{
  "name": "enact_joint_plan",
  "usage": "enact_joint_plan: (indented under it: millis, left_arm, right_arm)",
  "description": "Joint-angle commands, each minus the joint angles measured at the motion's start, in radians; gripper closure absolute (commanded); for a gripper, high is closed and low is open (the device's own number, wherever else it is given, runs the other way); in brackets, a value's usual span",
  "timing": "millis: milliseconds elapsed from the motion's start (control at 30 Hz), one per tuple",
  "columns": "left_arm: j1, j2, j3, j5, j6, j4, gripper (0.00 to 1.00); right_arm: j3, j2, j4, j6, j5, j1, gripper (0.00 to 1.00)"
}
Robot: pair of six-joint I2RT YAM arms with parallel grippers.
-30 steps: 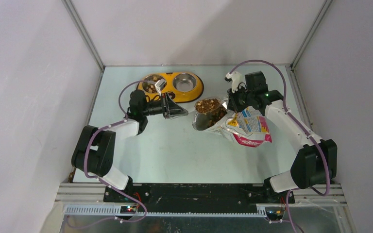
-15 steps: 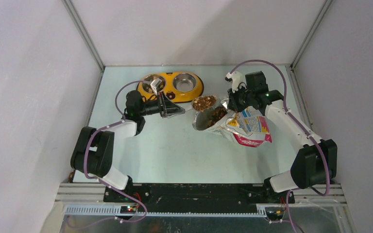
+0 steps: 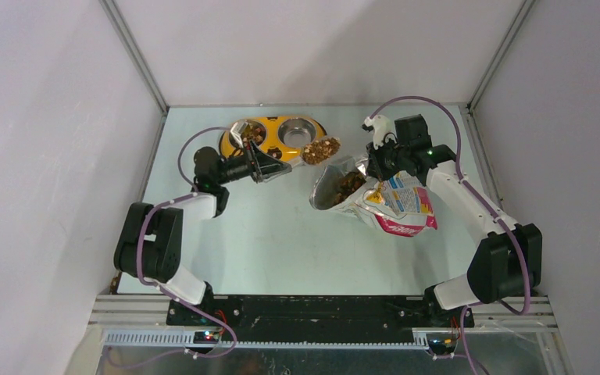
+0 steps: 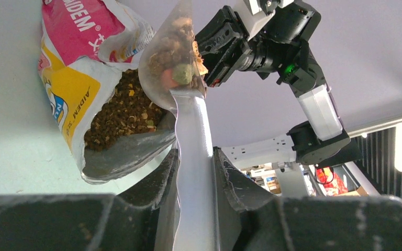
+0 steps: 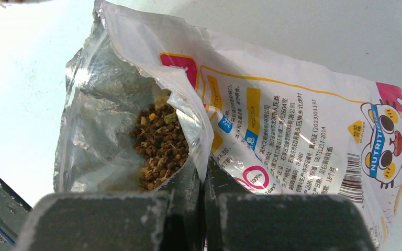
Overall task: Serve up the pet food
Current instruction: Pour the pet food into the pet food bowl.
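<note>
My left gripper (image 3: 280, 167) (image 4: 193, 162) is shut on the handle of a translucent scoop (image 3: 319, 150) (image 4: 174, 63). The scoop is heaped with pet food and hangs beside the right edge of the yellow feeder (image 3: 272, 153). The feeder's left bowl (image 3: 251, 134) holds kibble and is partly hidden by my wrist. Its right steel bowl (image 3: 298, 133) looks bare. The open bag (image 3: 394, 205) (image 5: 277, 115) lies on its side with pet food (image 3: 347, 186) (image 5: 159, 144) showing in its mouth. My right gripper (image 3: 372, 173) (image 5: 204, 178) is shut on the bag's upper rim.
The feeder stands near the back wall. Side walls close in the table (image 3: 281, 242) at left and right. My right arm (image 4: 272, 42) rises just behind the scoop in the left wrist view.
The loaded scoop has moved up and left from over the bag's mouth to the feeder's right edge, with the left arm drawing back. The right arm and the bag stayed still.
</note>
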Motion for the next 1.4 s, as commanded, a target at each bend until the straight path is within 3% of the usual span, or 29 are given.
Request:
enact_joint_plan:
  millis: [0, 300, 567, 1367]
  left_arm:
    - [0.018, 0.007, 0.015, -0.038, -0.029, 0.085, 1.00]
    - [0.047, 0.033, 0.041, -0.065, -0.002, 0.045, 1.00]
    - [0.074, 0.046, 0.114, -0.115, 0.185, -0.188, 1.00]
    - [0.124, 0.293, 0.285, -0.167, 0.222, -0.176, 1.00]
  right_arm:
    - [-0.001, 0.004, -0.030, -0.017, 0.076, -0.027, 1.00]
    - [-0.002, 0.005, -0.031, -0.018, 0.075, -0.027, 1.00]
    - [-0.002, 0.006, -0.031, -0.018, 0.075, -0.028, 1.00]
    - [-0.001, 0.006, -0.030, -0.018, 0.072, -0.025, 1.00]
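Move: The empty right-hand bowl lies about 27 cm ahead of my left hand, 3 cm to its right and 20 cm below. The loaded scoop head sticks out some 9 cm right and 4 cm ahead. The left-hand bowl, already with food in it, is about 27 cm ahead and 14 cm left; the bag's mouth is 5 cm ahead and 16 cm right. From my right hand that empty bowl is roughly 25 cm ahead and 25 cm left. I carry the full scoop away from the bag towards the right-hand bowl: my left hand goes forward about 11 cm, drifting a little left, and sinks some 5 cm, mostly in the second half. The wrist swings about 15 degrees counter-clockwise while the fingers keep their grip on the handle, scoop held unpoured. My right hand stays put, still pinching the bag's rim. ##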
